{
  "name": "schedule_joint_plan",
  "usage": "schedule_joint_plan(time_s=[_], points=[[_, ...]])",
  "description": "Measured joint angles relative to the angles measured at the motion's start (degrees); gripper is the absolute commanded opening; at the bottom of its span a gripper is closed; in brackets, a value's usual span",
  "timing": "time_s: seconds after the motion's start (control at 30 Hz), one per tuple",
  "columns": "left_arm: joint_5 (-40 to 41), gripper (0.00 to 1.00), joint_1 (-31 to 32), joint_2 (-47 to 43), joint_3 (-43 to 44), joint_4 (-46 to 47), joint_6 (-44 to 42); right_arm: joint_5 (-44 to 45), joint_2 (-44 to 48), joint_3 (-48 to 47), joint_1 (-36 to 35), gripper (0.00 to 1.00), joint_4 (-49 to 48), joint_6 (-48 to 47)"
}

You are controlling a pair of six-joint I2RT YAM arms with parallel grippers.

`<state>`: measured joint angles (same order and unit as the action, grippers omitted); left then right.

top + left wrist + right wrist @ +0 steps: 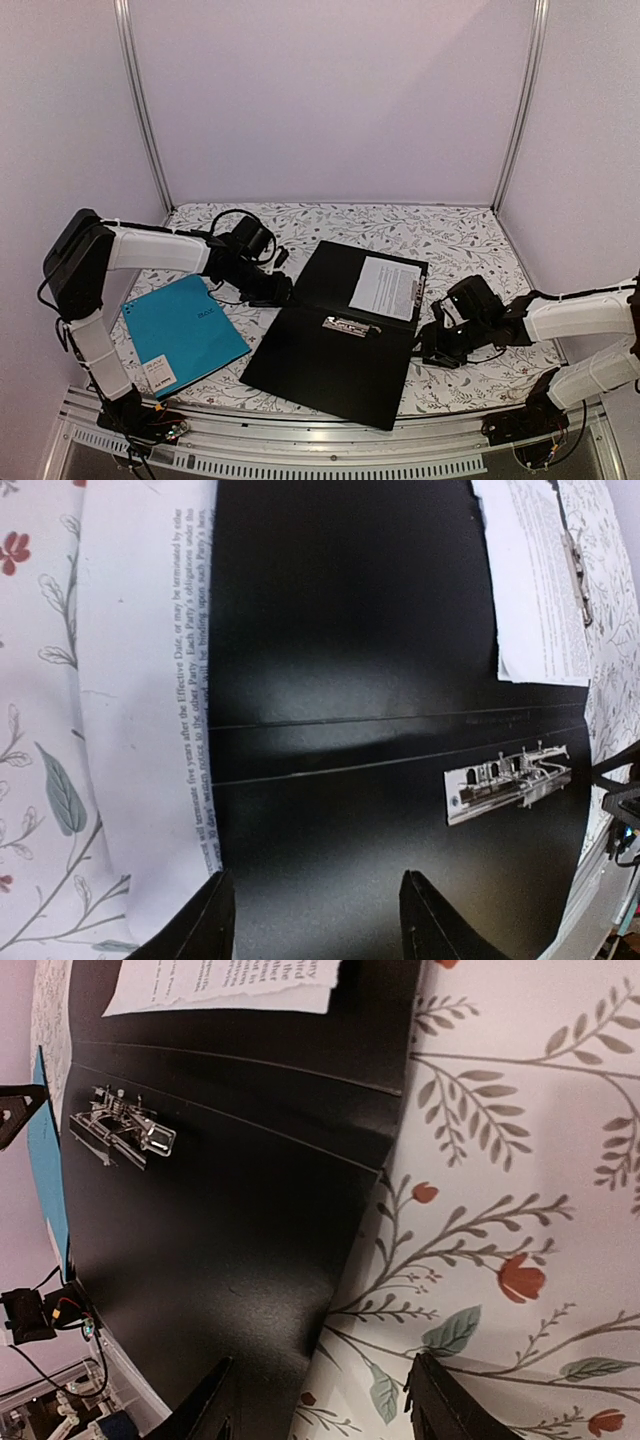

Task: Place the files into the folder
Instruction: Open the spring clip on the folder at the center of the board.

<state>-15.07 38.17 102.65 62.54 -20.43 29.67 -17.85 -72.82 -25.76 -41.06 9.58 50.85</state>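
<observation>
The black folder lies open and flat mid-table, its silver clip near the spine. White printed files rest on its far right panel. In the left wrist view another printed sheet sticks out from under the folder's left edge. My left gripper is open just above that edge, one finger over the sheet and the other over the black cover. My right gripper is open over the folder's right edge, straddling cover and cloth. Nothing is held.
A teal-blue folder lies left of the black one, near my left arm. The floral tablecloth covers the table. White walls enclose the back and sides. A metal rail runs along the near edge.
</observation>
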Motion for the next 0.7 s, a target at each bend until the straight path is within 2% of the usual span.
schedule_joint_plan(time_s=[0.2,0.37,0.47,0.6,0.7], points=[[-1.22,0.56,-2.47,3.17,-0.44,2.86,1.18,-4.22,-5.81,0.39,-0.26,0.57,-11.43,4.31],[-1.40,0.56,-2.82,3.69,-1.68,4.35,2.05,-6.56,-10.25,0.57,-0.44,0.50,-19.58,6.78],[-1.73,0.56,-3.17,4.15,-2.32,5.53,2.47,-6.93,-11.72,1.49,-0.57,0.42,-23.71,8.44],[-2.08,0.56,-3.43,4.15,-3.26,7.74,3.04,-5.81,-11.43,3.34,-0.63,0.20,-25.81,10.19],[-2.25,0.56,-3.50,4.15,-3.91,9.40,3.28,-3.37,-9.44,5.29,-0.70,0.07,-25.16,11.93]])
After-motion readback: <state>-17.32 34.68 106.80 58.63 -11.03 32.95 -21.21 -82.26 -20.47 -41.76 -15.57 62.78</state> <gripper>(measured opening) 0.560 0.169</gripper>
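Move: The right hand goes for the folder's near right edge, about 2 cm to its left and 1 cm below; from there the spring clip lies some 14 cm left and 5 cm ahead, and the clipped paper 7 cm left and 13 cm ahead. The left hand hovers about 4 cm over the folder's left edge, which is roughly 1 cm to its left; the spring clip is about 12 cm to its right and 5 cm back. Right hand reaches 5 cm left, closes at the folder's right edge, eases back; left hand sinks 3 cm. ##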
